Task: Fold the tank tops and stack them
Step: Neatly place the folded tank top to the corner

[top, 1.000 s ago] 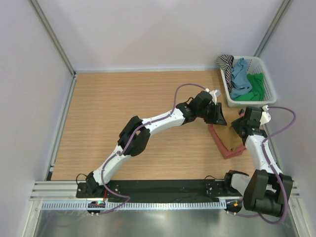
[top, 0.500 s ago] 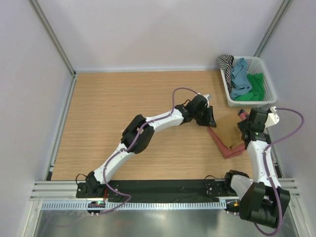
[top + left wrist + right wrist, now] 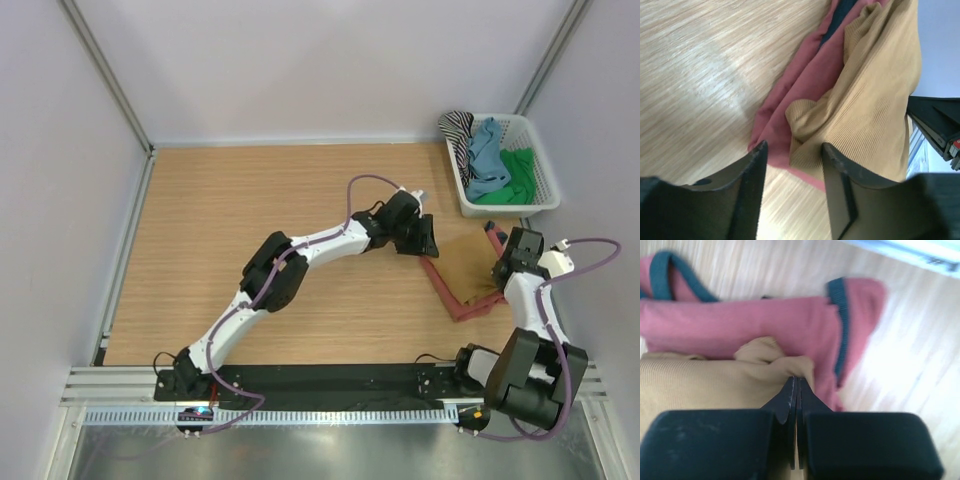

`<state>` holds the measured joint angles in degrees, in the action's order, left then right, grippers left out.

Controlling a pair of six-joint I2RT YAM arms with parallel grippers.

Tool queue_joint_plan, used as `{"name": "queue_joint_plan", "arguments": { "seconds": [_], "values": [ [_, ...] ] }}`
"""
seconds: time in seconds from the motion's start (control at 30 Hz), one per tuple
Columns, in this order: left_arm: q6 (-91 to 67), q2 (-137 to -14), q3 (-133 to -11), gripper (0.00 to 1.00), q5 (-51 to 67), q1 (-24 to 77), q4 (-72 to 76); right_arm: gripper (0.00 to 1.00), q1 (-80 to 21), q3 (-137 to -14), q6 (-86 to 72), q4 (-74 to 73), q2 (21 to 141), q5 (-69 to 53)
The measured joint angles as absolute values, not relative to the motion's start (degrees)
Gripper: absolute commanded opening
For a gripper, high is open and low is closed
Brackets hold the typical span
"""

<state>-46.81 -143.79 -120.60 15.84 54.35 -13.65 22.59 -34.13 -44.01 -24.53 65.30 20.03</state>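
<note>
A rust-red tank top (image 3: 452,303) with navy trim lies folded at the right of the table, and an ochre-brown tank top (image 3: 468,272) lies on top of it. My left gripper (image 3: 428,247) hovers at their left edge. In the left wrist view it (image 3: 792,156) is open, and the ochre cloth (image 3: 875,100) and red cloth (image 3: 810,75) lie just past the fingertips. My right gripper (image 3: 501,271) is at the stack's right side. In the right wrist view it (image 3: 796,382) is shut, with ochre cloth (image 3: 700,380) bunched at its tips over the red top (image 3: 740,320).
A white basket (image 3: 545,196) at the back right holds a striped top (image 3: 458,128), a blue one (image 3: 487,155) and a green one (image 3: 516,172). The enclosure's right wall runs close beside the right arm. Bare wooden table (image 3: 250,220) spreads to the left.
My left gripper drew back a little to the left and its jaws widened off the cloth. The right gripper moved nearer along the right edge, opened briefly and shut again at the ochre top.
</note>
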Motion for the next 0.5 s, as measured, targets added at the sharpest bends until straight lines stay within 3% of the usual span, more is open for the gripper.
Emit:
{"name": "queue_joint_plan", "arguments": {
  "seconds": [0.13, 0.2, 0.33, 0.4, 0.43, 0.47, 0.5],
  "values": [
    [-45.6, -139.6, -117.1, 0.62, 14.4, 54.3, -14.5, 0.12, 22.7, -34.2, -45.2, -28.3, 60.1, 25.2],
    [-44.9, -136.2, -114.7, 0.67, 12.7, 54.3, -15.0, 0.23, 22.7, -34.2, -45.2, -29.3, 56.3, 26.3],
    [-43.6, -128.0, -109.7, 0.72, 9.0, 54.3, -15.3, 0.31, 22.7, -34.3, -43.3, -29.2, 46.9, 25.3],
    [-42.9, -123.4, -106.9, 0.79, 6.9, 54.2, -15.2, 0.44, 22.7, -34.3, -41.6, -27.8, 43.4, 21.5],
    [-42.7, -120.8, -104.8, 0.81, 5.8, 54.1, -14.9, 0.78, 22.6, -34.3, -40.4, -26.7, 42.4, 18.5],
    [-42.7, -118.3, -102.7, 0.87, 4.8, 53.9, -14.7, 0.99, 22.5, -34.3, -39.6, -25.7, 41.9, 15.5],
    [-42.6, -115.5, -100.2, 0.99, 3.6, 53.7, -14.6, 1.00, 22.1, -34.4, -38.5, -24.6, 41.8, 12.4]
  ]
}}
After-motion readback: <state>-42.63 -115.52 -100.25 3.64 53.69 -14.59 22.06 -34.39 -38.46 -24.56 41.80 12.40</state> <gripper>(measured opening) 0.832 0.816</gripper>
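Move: The folded tan tank top's middle lies about 11 cm to the left hand's right, 4 cm back and 1 cm lower. From the right hand it is some 11 cm left, 2 cm ahead and 1 cm lower. The folded pink tank top is just beneath it, its middle roughly 1 cm farther left and 2 cm nearer the base. The laundry basket stands about 28 cm ahead of the right hand and 5 cm left. Both hands lift off the folded tan tank top by 10–13 cm, the left also swinging left, fingers opening wide. ##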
